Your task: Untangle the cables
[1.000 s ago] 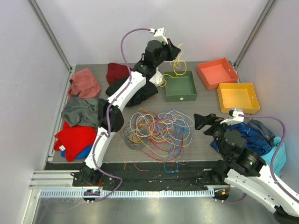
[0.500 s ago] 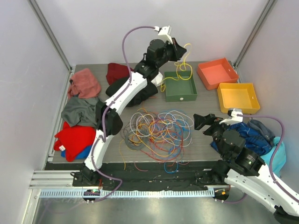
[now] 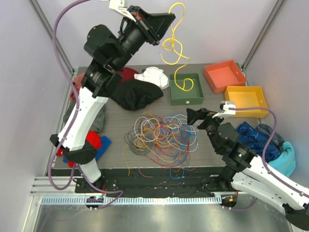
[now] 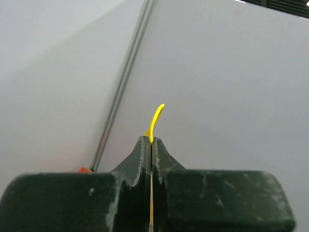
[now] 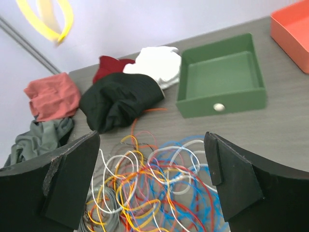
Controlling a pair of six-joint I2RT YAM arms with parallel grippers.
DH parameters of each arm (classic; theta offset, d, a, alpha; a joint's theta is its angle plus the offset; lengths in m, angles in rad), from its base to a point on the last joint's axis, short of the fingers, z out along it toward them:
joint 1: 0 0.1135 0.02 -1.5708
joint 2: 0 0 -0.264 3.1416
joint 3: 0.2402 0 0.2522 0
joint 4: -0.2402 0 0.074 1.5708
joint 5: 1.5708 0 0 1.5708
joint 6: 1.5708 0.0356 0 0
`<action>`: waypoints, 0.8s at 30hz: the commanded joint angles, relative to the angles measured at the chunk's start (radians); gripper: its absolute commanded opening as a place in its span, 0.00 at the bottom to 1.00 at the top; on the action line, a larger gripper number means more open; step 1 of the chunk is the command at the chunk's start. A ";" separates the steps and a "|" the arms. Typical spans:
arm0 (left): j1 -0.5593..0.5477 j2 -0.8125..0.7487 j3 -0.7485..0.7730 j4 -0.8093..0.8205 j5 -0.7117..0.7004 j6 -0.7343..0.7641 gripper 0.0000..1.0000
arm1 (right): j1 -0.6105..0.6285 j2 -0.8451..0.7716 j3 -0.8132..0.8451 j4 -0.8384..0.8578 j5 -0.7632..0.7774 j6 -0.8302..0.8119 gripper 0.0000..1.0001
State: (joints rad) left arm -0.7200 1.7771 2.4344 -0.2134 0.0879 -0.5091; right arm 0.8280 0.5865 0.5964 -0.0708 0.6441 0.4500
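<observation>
The cables (image 3: 161,135) lie in a tangled heap of yellow, orange, red, blue, white and grey loops at the middle of the table. My left gripper (image 3: 169,19) is raised high near the back wall, shut on one yellow cable (image 3: 170,46). That cable hangs in curls, its lower end hanging in the air. In the left wrist view the yellow cable (image 4: 155,118) pokes out past the closed fingertips of the left gripper (image 4: 150,140). My right gripper (image 3: 195,116) hovers open at the heap's right edge. The right wrist view shows the cables (image 5: 154,188) below the wide-open right gripper (image 5: 152,145).
An orange tray (image 3: 224,75) and a yellow tray (image 3: 246,100) stand at the back right. A black garment (image 3: 137,94) and white cloth (image 3: 154,76) lie behind the heap. Red, pink and grey clothes lie left; blue garments (image 3: 256,137) lie right.
My left arm has swung up and back, lifting the yellow cable high above the green tray. My right arm has moved left to the heap, its jaws staying just as wide open.
</observation>
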 commanded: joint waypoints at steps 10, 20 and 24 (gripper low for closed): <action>-0.093 -0.051 -0.020 -0.147 -0.019 0.072 0.00 | 0.000 0.084 -0.026 0.556 -0.208 -0.112 1.00; -0.107 -0.082 -0.144 -0.168 -0.013 0.078 0.00 | 0.000 -0.160 0.009 0.347 -0.265 -0.138 1.00; -0.122 -0.074 -0.147 -0.218 -0.013 0.072 0.00 | 0.000 -0.172 0.075 0.329 -0.279 -0.218 1.00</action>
State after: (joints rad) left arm -0.8230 1.7325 2.2791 -0.4088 0.0711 -0.4469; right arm 0.8280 0.4137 0.5789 0.2787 0.3912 0.3180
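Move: The yellow cable hangs from the left fingers, its middle about 12 cm below that hand, 4 cm ahead and 4 cm to the right. From the open right hand, the yellow cable's middle is roughly 12 cm ahead, 9 cm left and 25 cm up. The green bin stands some 25 cm ahead of the right hand and 3 cm left, the cable tangle 4 cm ahead and 14 cm left, both about 25 cm below. Left lowers the still-pinched yellow cable about 9 cm; open right rises some 12 cm towards it, tilting up. ##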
